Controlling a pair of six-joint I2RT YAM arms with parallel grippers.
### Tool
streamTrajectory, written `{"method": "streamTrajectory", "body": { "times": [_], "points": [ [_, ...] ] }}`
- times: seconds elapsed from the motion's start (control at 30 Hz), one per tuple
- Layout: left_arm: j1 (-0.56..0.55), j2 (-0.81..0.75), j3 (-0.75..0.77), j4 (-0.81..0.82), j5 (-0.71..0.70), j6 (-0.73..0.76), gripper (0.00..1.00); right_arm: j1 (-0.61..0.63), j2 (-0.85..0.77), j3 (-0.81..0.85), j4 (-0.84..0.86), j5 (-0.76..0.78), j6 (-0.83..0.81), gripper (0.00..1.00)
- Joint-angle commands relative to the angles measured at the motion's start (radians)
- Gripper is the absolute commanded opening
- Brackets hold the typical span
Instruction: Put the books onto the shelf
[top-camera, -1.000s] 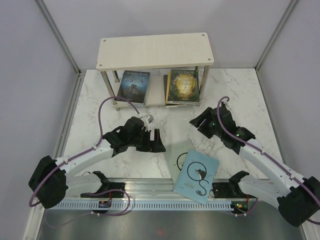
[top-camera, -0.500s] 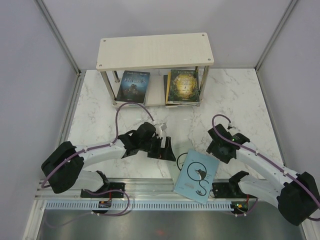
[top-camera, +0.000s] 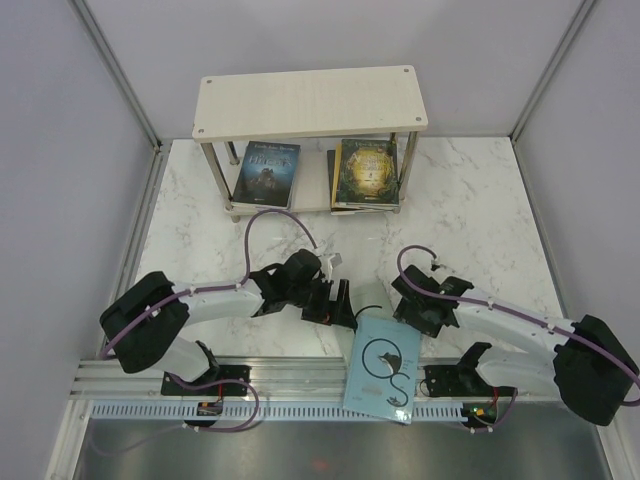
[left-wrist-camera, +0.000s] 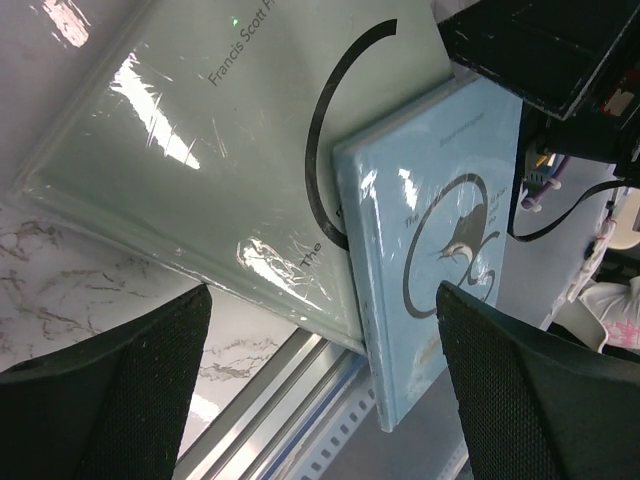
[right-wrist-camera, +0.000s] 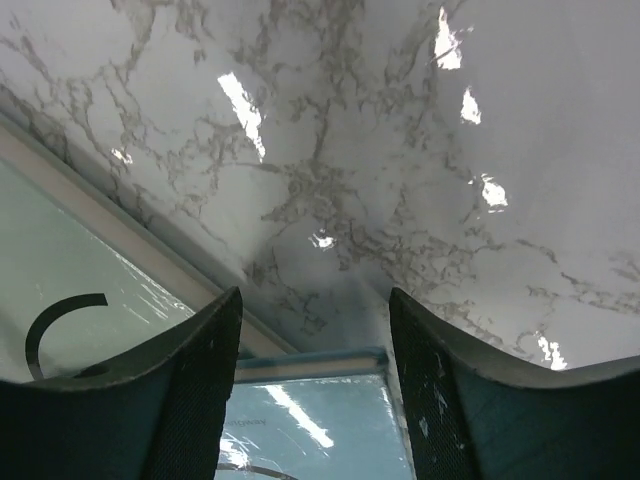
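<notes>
A pale blue book with a black ring on its cover (top-camera: 383, 367) lies at the table's front edge and overhangs the rail. It rests partly on a grey book (left-wrist-camera: 220, 150). My right gripper (top-camera: 408, 315) stands open at the blue book's far edge (right-wrist-camera: 320, 420), with that edge between its fingers. My left gripper (top-camera: 340, 305) is wide open just left of both books, its fingers (left-wrist-camera: 110, 400) low over the marble with nothing between them. The shelf (top-camera: 310, 100) stands at the back. On its lower board lie a dark blue book (top-camera: 265, 172) and a small stack topped by a dark green one (top-camera: 366, 172).
An aluminium rail (top-camera: 280, 375) runs along the table's front edge, with both arm bases bolted to it. Grey walls close in the left, right and back sides. Purple cables (top-camera: 270, 225) loop over each arm.
Both arms came toward the front books: the left gripper moved right, the right one swung in from the back right. The pale blue book slid nearer the front edge and turned straighter.
</notes>
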Motion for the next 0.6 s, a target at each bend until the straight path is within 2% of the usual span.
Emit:
{"method": "streamTrajectory", "body": {
  "times": [0.0, 0.27, 0.43, 0.57],
  "points": [
    [-0.008, 0.006, 0.021, 0.068, 0.029, -0.025, 0.94, 0.066, 0.047, 0.001, 0.163, -0.073, 0.115, 0.66],
    [-0.009, -0.089, -0.068, 0.065, 0.075, -0.052, 0.94, 0.171, 0.058, 0.15, 0.192, 0.033, 0.147, 0.64],
    [-0.046, -0.17, -0.132, 0.065, 0.09, -0.109, 0.94, 0.181, 0.009, 0.104, 0.171, 0.058, 0.164, 0.64],
    [-0.145, -0.201, -0.164, 0.065, 0.037, -0.167, 0.94, 0.183, -0.072, 0.054, 0.165, 0.045, 0.178, 0.64]
  ]
}}
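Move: The light blue book is what both my hands work on. Its middle is some 10 cm back and 9 cm left of my right hand, nearly level in height; its far right corner is between those open fingertips, and its near end overhangs the table's rear edge. From my left hand it is about 10 cm back, 8 cm right and 4 cm lower. The green book partly under it has its middle 11 cm left and 1 cm ahead of my right hand. With the right finger against the blue book's right edge near its far corner, I sweep my right hand about 7 cm left, then lift it some 4 cm as the fingertips tilt left and forward. My open left hand first eases left and slightly down, then draws back about 5 cm, rising a little, towards the book's overhanging near end. ##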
